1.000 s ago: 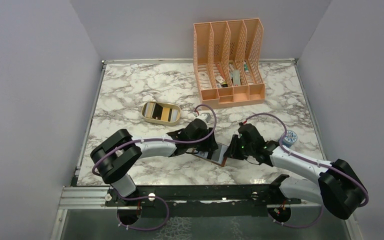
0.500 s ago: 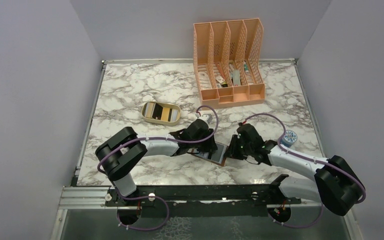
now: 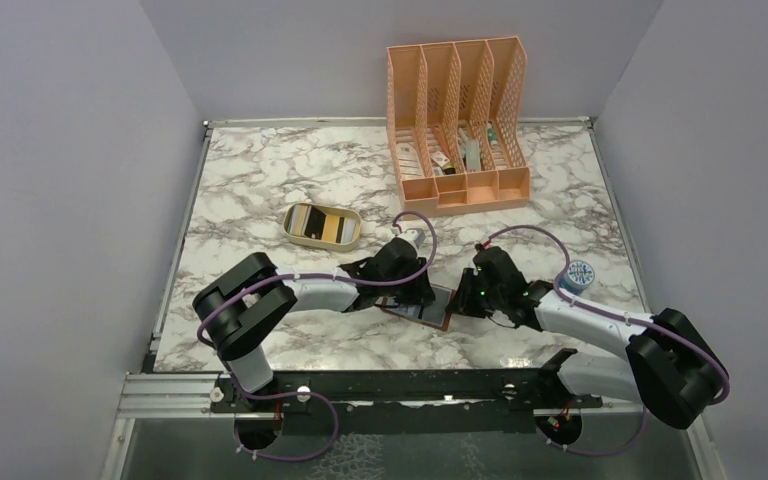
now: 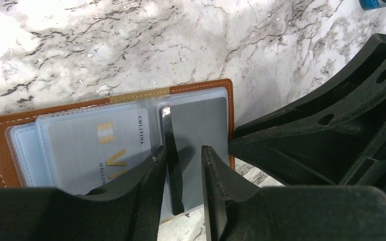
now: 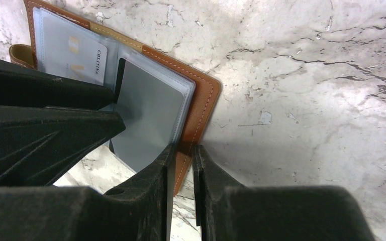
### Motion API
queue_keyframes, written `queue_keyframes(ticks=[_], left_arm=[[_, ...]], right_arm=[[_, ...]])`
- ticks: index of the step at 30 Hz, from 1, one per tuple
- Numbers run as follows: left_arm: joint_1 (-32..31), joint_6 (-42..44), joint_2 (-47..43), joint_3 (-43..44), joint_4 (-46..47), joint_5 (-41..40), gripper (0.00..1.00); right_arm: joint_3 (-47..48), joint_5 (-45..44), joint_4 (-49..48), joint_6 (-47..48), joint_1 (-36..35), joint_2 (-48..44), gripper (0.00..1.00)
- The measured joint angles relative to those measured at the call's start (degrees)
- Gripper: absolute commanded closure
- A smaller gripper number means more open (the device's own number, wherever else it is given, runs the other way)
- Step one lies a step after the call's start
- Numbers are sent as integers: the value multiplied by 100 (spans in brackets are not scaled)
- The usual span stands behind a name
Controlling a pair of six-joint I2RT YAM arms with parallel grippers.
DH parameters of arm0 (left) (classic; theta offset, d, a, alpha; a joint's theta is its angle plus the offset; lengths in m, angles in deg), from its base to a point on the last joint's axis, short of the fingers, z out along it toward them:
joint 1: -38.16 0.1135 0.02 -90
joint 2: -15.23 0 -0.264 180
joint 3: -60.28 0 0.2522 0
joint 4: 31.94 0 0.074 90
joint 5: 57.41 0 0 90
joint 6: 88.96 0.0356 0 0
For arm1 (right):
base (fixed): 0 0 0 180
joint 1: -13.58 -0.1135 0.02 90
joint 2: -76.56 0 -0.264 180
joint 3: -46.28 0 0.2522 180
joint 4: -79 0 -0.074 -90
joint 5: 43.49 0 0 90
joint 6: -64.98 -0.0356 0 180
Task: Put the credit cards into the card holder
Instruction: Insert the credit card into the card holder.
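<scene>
The brown card holder (image 3: 438,310) lies open on the marble between the two arms. In the left wrist view its left pocket holds a pale card (image 4: 95,150) with gold print. A grey card (image 4: 201,125) with a dark stripe sits partly in the right pocket, its striped left edge sticking out. My left gripper (image 4: 183,150) stands over that edge, jaws apart, the stripe between them. My right gripper (image 5: 182,150) is shut on the holder's brown right edge (image 5: 203,100), beside the grey card (image 5: 148,120). More credit cards (image 3: 325,228) lie in the oval tray.
The beige oval tray (image 3: 290,222) sits left of centre, behind the left arm. A tall peach four-slot organiser (image 3: 460,120) with small items stands at the back. A small blue round thing (image 3: 579,275) lies by the right arm. The two grippers nearly touch over the holder.
The left gripper's jaws have narrowed over the grey card. The right gripper keeps its hold on the holder's edge. Both arms have barely shifted.
</scene>
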Motion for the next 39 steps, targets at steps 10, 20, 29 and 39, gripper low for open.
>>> queue_keyframes(ticks=[10, 20, 29, 39], left_arm=[[-76, -96, -308, -96, -103, -52, 49], [44, 511, -1067, -42, -1152, -804, 40], [144, 1134, -1237, -42, -1998, -1530, 34], [199, 1362, -1071, -42, -2107, -1569, 32]], right_arm=[[4, -197, 238, 103, -2, -232, 70], [11, -129, 551, 70, 0, -584, 52], [11, 310, 341, -157, 0, -608, 46], [-39, 345, 166, -376, -2, -446, 37]])
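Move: The left hand sits above the open card holder, close over the inner edge of the grey card in its right-hand pocket; the card's middle is some 2 cm to the right and 1 back, the holder's middle about 2 cm left and 1 ahead. The card tray stands roughly 22 cm left and 16 ahead. For the right hand, at the holder's right edge, the middle is about 7 cm left and 2 ahead, the blue tin some 25 cm right and 6 ahead. Up off the inner edge of the grey card by about 3 cm, the left hand then swings some 9 cm left and a little forward over the VIP card, rolling about 20 degrees, and sinks again with opened fingers astride the holder's left edge at the strap. The right hand opens too, comes free of the right edge, rises about 2 cm and ends astride it. ##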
